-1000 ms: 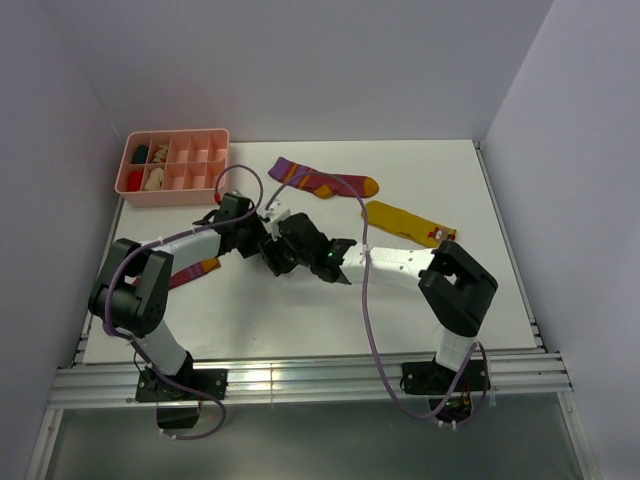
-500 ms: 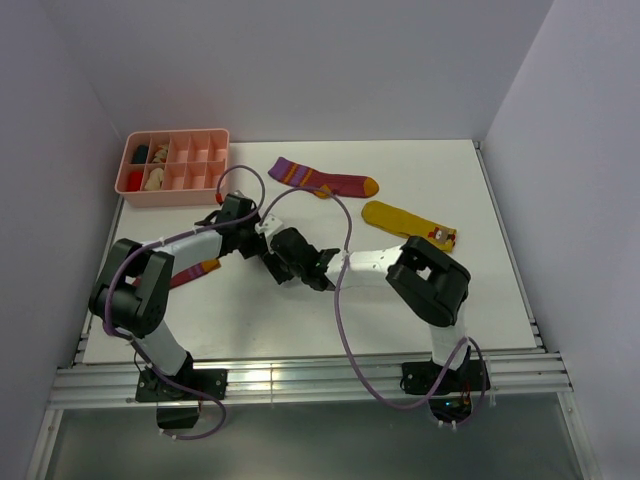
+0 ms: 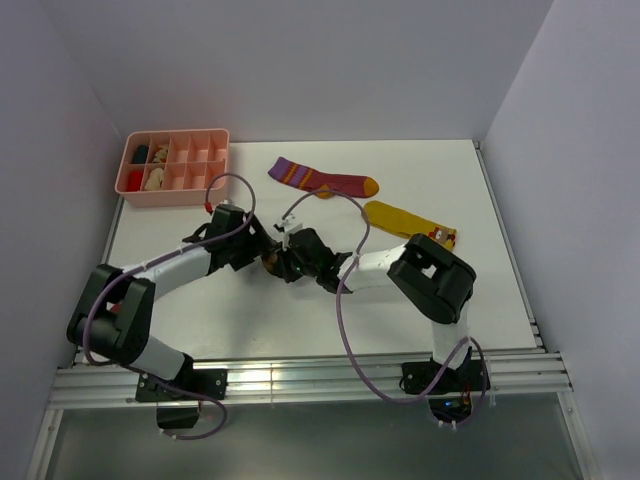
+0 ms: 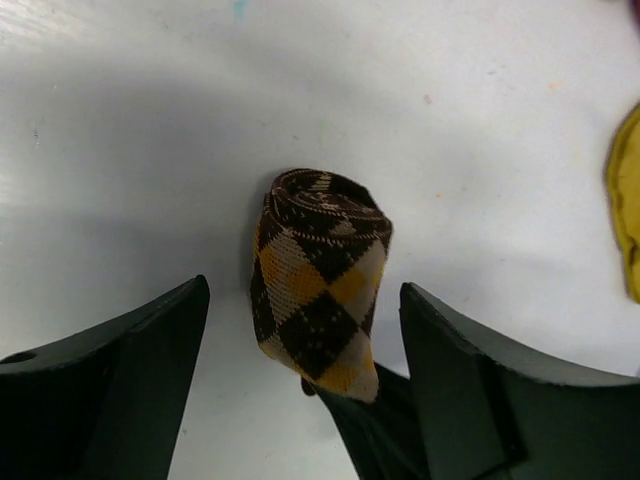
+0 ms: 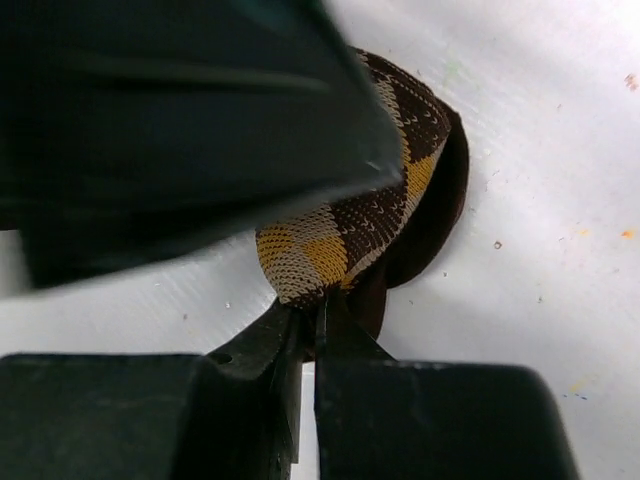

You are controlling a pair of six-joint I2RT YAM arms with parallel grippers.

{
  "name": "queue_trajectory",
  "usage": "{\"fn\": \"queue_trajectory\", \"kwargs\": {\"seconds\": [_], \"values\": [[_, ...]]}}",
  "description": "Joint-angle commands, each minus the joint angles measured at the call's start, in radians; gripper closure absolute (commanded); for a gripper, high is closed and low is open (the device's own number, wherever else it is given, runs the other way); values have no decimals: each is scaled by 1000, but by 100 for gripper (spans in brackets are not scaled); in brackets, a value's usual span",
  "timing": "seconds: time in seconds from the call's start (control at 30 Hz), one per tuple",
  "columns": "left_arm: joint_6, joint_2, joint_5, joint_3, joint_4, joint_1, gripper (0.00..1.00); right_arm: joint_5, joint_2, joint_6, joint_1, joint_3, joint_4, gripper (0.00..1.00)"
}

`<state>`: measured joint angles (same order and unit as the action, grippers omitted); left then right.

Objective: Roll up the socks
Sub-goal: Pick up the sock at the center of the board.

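The brown-and-tan diamond-check sock (image 4: 320, 275) lies rolled into a tight bundle on the white table. My left gripper (image 4: 305, 288) is open, with a finger on each side of the roll and a gap to both. My right gripper (image 5: 318, 305) is shut on the roll's loose lower edge (image 5: 330, 250), and its dark tips (image 4: 345, 400) show under the roll in the left wrist view. From above, both grippers meet at mid-table, the left (image 3: 262, 255) and the right (image 3: 292, 265). A maroon sock (image 3: 322, 180) and a mustard-yellow sock (image 3: 405, 222) lie flat behind them.
A pink compartment tray (image 3: 176, 166) with small items stands at the back left. The edge of the yellow sock (image 4: 625, 210) shows at the right of the left wrist view. Grey walls close in the table on three sides.
My left gripper has opened and let go of the rolled sock, and its elbow has swung out to the left. My right gripper moved in and shut on the roll's end.
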<state>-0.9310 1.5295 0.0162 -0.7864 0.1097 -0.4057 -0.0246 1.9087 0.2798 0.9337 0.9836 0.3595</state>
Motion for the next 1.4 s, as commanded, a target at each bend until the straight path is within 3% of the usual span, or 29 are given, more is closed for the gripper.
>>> {"fn": "queue_trajectory", "kwargs": {"seconds": [0.0,0.2,0.43,1.1,1.3,1.37], "values": [[-49,-107,-50,35,-74,-5,17,149,39,133,-59,-75,-30,100],[-35,-178,-25,131,-189,-4,16,331,76,229,-125,-103,42,100],[-23,-146,34,211,-341,-4,16,495,128,309,-187,-131,133,100],[-32,32,24,211,-360,-4,25,647,274,486,-262,-143,268,100],[-35,124,44,182,-329,-4,37,660,273,496,-263,-129,262,100],[-42,148,42,182,-324,-4,47,660,267,495,-263,-123,254,100]]}}
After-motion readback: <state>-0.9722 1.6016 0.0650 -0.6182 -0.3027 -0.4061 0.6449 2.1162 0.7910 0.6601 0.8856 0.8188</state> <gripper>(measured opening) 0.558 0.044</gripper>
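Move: The rolled checkered sock stands between and just below the open left fingers, about 3 cm under that hand, 2 cm to its right and 1 cm ahead. The right fingers are already shut on its edge, its middle some 2 cm left and 1 cm ahead of the right hand. From the left hand, the striped sock lies roughly 19 cm ahead and 12 cm right, the yellow sock 8 cm ahead and 33 cm right, both about 5 cm lower. Keep the pinch on the sock with the right gripper and swing that wrist about 40 degrees, so its fingers flatten and point more to the left, easing the hand slightly right and down. Meanwhile lift the left gripper about 3 cm clear, then lower it some 5 cm around the roll, finishing a little forward and right, and narrow its fingers onto the roll's sides. ##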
